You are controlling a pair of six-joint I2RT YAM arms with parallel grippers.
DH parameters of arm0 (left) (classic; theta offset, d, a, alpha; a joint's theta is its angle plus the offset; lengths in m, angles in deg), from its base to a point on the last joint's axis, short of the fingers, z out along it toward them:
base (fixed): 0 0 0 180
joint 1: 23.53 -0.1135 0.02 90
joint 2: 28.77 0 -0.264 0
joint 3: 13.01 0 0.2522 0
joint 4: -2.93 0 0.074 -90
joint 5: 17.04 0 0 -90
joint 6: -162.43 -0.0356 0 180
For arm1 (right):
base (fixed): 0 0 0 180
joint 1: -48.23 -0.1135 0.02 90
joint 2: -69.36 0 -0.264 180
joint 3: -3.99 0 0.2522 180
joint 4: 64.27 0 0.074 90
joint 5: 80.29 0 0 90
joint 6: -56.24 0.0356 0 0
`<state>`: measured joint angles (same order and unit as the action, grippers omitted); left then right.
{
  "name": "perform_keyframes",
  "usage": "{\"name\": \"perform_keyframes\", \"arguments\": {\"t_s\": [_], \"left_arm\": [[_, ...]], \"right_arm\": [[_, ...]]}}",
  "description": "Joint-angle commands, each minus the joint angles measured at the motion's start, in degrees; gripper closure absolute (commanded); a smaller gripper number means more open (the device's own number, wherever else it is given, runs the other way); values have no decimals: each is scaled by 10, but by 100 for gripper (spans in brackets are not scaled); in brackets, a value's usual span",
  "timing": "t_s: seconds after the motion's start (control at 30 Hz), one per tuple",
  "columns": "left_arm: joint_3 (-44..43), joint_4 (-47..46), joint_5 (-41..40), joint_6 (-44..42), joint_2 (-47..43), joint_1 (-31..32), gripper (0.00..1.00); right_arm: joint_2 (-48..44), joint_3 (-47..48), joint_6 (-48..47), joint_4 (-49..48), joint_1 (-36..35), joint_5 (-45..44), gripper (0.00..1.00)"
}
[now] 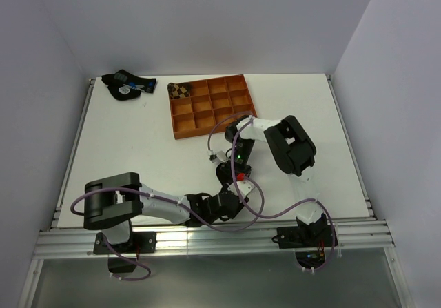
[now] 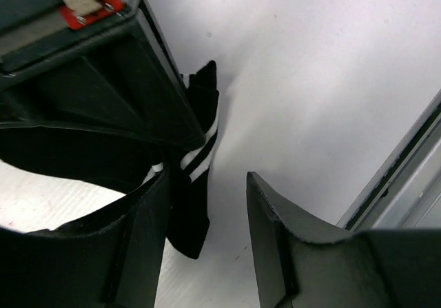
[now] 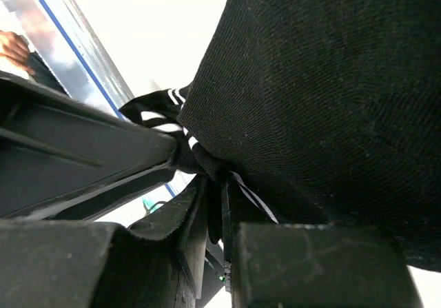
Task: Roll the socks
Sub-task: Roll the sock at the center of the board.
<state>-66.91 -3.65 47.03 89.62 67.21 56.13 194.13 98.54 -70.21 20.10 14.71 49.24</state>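
Note:
The black ankle sock (image 3: 324, 80) with white stripes is pinched at a bunched fold in my right gripper (image 3: 217, 182), which is shut on it. Its cloth fills much of the right half of that wrist view. In the left wrist view the same sock (image 2: 196, 149) hangs down just over the white table from the right gripper's fingers (image 2: 103, 87). Its lower tip lies against the inner side of my left finger (image 2: 141, 239). My left gripper (image 2: 207, 177) is open, with bare table showing in the gap. The brown-and-black argyle sock (image 1: 180, 89) sits bundled in the far-left corner compartment of the orange tray (image 1: 238, 118).
A dark sock bundle (image 1: 125, 86) with blue and white marks lies at the back left of the table. Both grippers (image 1: 231, 187) meet near the front middle, with cables looping around them. The table's metal front rail (image 2: 406, 163) runs close to the right of my left gripper.

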Motion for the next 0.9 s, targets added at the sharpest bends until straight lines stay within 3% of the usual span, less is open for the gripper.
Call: {"name": "perform_keyframes", "arguments": {"t_s": [0.0, 0.53, 0.63, 0.7, 0.8, 0.87], "left_arm": [[-13, -26, 33, -10, 10, -6, 48], [1, 4, 89, 44, 35, -60, 55], [-5, 13, 99, 49, 44, -61, 62], [-7, 19, 106, 54, 52, -61, 73], [-3, 20, 121, 64, 51, -62, 84], [5, 19, 141, 69, 46, -65, 90]], "right_arm": [[10, 16, -3, -8, 0, -10, 84], [13, 12, -16, -7, 5, 0, 84], [10, 9, -16, -9, 6, 1, 84], [6, 7, -15, -18, 6, 0, 83], [-17, -9, 1, -52, 9, -12, 70], [-50, -26, 11, -78, 12, -24, 53]]}}
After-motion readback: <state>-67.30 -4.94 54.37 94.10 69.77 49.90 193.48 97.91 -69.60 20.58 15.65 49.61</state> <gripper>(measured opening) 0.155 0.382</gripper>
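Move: The striped cuff of the black sock hangs just beyond my half-open left fingers, about 2 cm ahead and 2 cm below. My right fingers already pinch this cuff, its middle about 1 cm nearer the base and 1 cm to their left. The sock's foot spreads some 8 cm ahead of my left hand and 4 cm to its left; the compartment tray lies about 34 cm ahead and 8 cm to the left. I keep the cuff pinched in my right hand, held in place, while my left hand eases about 2 cm forward and 1.5 cm down onto it, fingertips tipping slightly lower. There my left fingers close on the cuff beside my right fingertips, and only as they shut do my right fingers start to open, barely leaving the spot. ##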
